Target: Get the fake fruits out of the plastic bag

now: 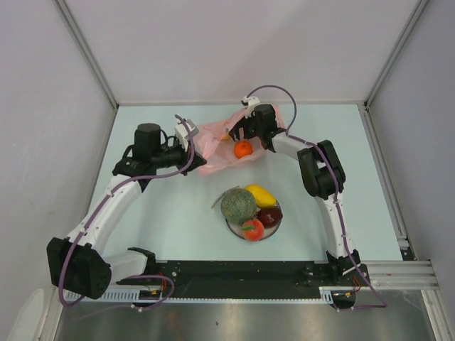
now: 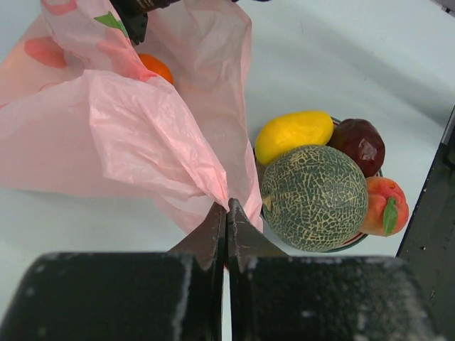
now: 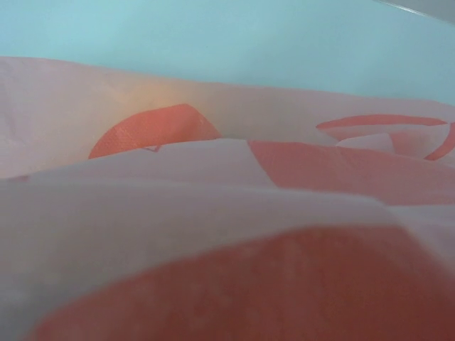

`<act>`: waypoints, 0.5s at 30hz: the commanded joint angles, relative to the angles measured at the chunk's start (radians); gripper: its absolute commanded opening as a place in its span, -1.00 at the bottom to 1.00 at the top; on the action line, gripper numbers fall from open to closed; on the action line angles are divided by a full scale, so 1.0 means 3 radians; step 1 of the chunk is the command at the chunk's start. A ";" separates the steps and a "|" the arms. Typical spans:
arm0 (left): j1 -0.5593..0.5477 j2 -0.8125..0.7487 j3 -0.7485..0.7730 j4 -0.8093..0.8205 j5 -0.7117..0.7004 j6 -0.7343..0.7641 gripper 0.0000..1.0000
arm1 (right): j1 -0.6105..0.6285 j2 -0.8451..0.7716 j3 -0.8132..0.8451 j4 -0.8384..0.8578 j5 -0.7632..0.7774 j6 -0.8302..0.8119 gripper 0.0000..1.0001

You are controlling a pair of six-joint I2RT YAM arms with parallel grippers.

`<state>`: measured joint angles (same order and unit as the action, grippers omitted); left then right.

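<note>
The pink plastic bag (image 1: 213, 138) lies crumpled at the back of the table. My left gripper (image 2: 227, 207) is shut on a fold of the bag's film (image 2: 142, 128), also seen from above (image 1: 200, 160). An orange ball (image 1: 243, 148) sits at the bag's mouth (image 2: 155, 67). My right gripper (image 1: 239, 135) is just behind the ball. Its wrist view shows bag film (image 3: 227, 177) and the table top beyond it, and its fingers are hidden. On the plate (image 1: 273, 229) rest the netted melon (image 1: 238, 204), a yellow oval (image 1: 260, 195), a dark red fruit (image 1: 269, 216) and a red peach (image 1: 252, 229).
The plate of fruit stands in front of the bag, between the two arms, close to my left gripper (image 2: 313, 195). Grey walls and rails border the table on three sides. A black strip (image 1: 242, 271) runs along the near edge.
</note>
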<state>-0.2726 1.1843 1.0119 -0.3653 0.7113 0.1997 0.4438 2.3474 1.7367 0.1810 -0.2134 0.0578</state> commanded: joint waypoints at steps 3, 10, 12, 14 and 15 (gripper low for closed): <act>0.0014 -0.0005 0.0278 0.0159 0.0119 -0.0185 -0.99 | -0.0012 -0.0150 -0.0016 0.0112 -0.0203 0.0237 1.00; 0.0014 0.0071 0.0585 0.0139 0.0196 -0.0231 -0.99 | 0.0085 0.0085 0.0336 0.0189 -0.0245 0.0497 0.99; 0.0014 0.0082 0.0605 0.0093 0.0232 -0.0201 -1.00 | 0.0141 0.0136 0.0372 0.0210 -0.0270 0.0620 0.99; 0.0014 0.0087 0.0600 0.0047 0.0262 -0.0175 -0.99 | 0.0177 0.0172 0.0393 0.0230 -0.0291 0.0697 0.99; 0.0014 0.0087 0.0575 0.0036 0.0283 -0.0170 -0.99 | 0.0208 0.0193 0.0408 0.0230 -0.0291 0.0753 0.99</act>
<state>-0.2726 1.2057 1.1564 -0.3462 0.7425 0.1543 0.4690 2.3718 1.8069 0.2028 -0.2794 0.2020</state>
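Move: The yellow-orange fruit deep in the bag lies about 4 cm to the left of the right hand and roughly 1 cm nearer the base, at about finger height. The orange is some 7 cm back and 4 cm to the right of this hand, also near its height. From the left hand, which already pinches the bag's near-left edge, the yellow-orange fruit is roughly 26 cm ahead, 11 cm right and 17 cm below. The bag's edge goes on being pinched in the shut left fingers and is hauled up about 6 cm, with a slight drift forward. Inside the bag's far part, the right hand works left about 4 cm along the yellow-orange fruit's side, then also rises about 2 cm, its left side rolling up some 10 degrees, fingers still wide open. ##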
